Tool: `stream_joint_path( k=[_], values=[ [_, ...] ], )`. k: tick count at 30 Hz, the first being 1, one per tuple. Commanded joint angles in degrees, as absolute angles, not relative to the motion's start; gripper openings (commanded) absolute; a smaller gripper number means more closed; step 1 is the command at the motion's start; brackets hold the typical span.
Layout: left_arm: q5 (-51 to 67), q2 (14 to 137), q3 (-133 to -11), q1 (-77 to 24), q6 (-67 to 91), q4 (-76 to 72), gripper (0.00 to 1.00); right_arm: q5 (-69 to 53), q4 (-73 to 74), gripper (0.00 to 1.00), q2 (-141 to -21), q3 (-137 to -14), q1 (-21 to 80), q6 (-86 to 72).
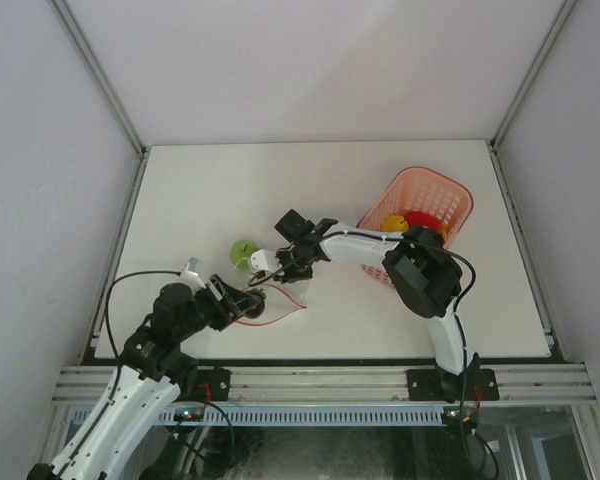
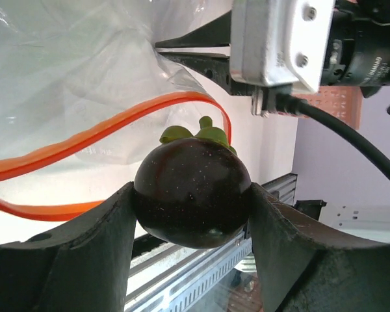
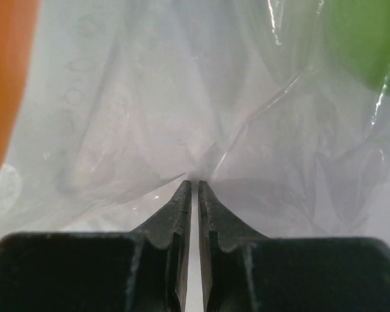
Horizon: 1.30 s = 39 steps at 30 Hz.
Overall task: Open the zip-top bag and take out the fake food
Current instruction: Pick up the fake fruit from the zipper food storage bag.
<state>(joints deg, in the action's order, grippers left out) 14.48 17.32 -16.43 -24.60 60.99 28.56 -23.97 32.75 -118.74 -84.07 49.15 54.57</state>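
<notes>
The zip-top bag (image 1: 286,298) lies in front of the arms, clear and crinkly, with its orange-red zip strip (image 2: 117,130) curved open. My left gripper (image 2: 192,195) is shut on a blackish round piece of fake food (image 2: 188,172) with a green cap, held just outside the bag's mouth. In the top view that left gripper (image 1: 244,303) sits at the bag's left edge. My right gripper (image 3: 195,181) is shut on a fold of the clear bag (image 3: 149,97), and in the top view the right gripper (image 1: 263,279) stands just above the bag. A light green fruit (image 1: 243,252) lies inside the bag.
A pink basket (image 1: 450,195) stands at the back right and holds yellow (image 1: 393,222) and red (image 1: 420,217) fake food. The right arm stretches from the basket's front toward the bag. The table's near edge and metal rail (image 1: 320,385) run on the near side of the left gripper.
</notes>
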Motion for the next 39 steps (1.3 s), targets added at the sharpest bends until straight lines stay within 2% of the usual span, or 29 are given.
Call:
stream_joint_path(
  k=[1,3,8,12,16,18,20,21,24,29,39],
  values=[
    [14.03,15.61,-22.67,-24.61,58.7,32.43,0.32,-25.75,32.39,0.09,-116.88,-86.42,47.91,52.22],
    [14.34,15.5,-24.02,-24.61,57.44,33.58,0.32,-28.71,32.7,0.15,-114.22,-86.68,47.27,50.93],
    [15.43,15.39,-26.86,-24.61,54.28,34.73,0.31,-36.53,33.95,0.41,-106.76,-86.58,46.16,49.6],
    [16.85,15.04,-28.03,-24.54,52.94,32.48,0.31,-41.54,35.35,0.52,-101.48,-86.5,45.26,49.09],
    [20.69,14.95,-26.49,-24.61,52.98,23.83,0.31,-50.67,39.0,0.62,-95.87,-86.65,43.14,51.04],
    [23.54,15.58,-24.68,-24.61,53.98,16.94,0.31,-56.59,42.07,0.74,-93.44,-86.99,41.57,52.79],
    [27.24,16.72,-22.68,-24.61,55.63,8.68,0.31,-62.36,43.72,0.97,-91.38,-87.23,39.86,53.5],
    [28.52,17.62,-21.91,-24.61,56.62,4.73,0.31,-65.08,44.73,1.0,-90.61,-87.38,39.09,53.91],
    [31.53,21.63,-21.22,-24.58,59.08,-5.25,0.3,-69.51,46.65,1.0,-88.96,-88.08,37.94,54.96],
    [33.86,28.71,-22.43,-24.85,62.18,-15.7,0.3,-69.24,45.65,1.0,-87.65,-89.56,38.68,51.01],
    [32.75,35.5,-23.83,-29.59,64.07,-22.86,0.3,-62.85,42.27,1.0,-87.88,-90.53,43.23,44.54]
  ],
)
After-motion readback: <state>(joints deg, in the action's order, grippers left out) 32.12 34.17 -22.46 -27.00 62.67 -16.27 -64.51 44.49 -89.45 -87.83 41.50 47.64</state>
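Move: From the right hand, shut on clear bag film by the table, the dark fruit held in the left fingers is about 9 cm back, 5 cm to the left and 10 cm higher. The bag's orange seal lies about 8 cm back and 3 cm left of the right hand; the green apple is some 4 cm ahead and 10 cm left. From the left hand, the basket stands about 22 cm ahead, 34 cm right and 8 cm below. Letting go of the bag film, the right hand opens fully and rises some 27 cm, then draws back about 9 cm, its fingers swinging up to point more nearly level and left, towards the dark fruit. Still gripping that fruit, the left hand lifts it about 15 cm, then also carries it right in front of the open right fingers, tipping its own fingers up and turning clockwise. ##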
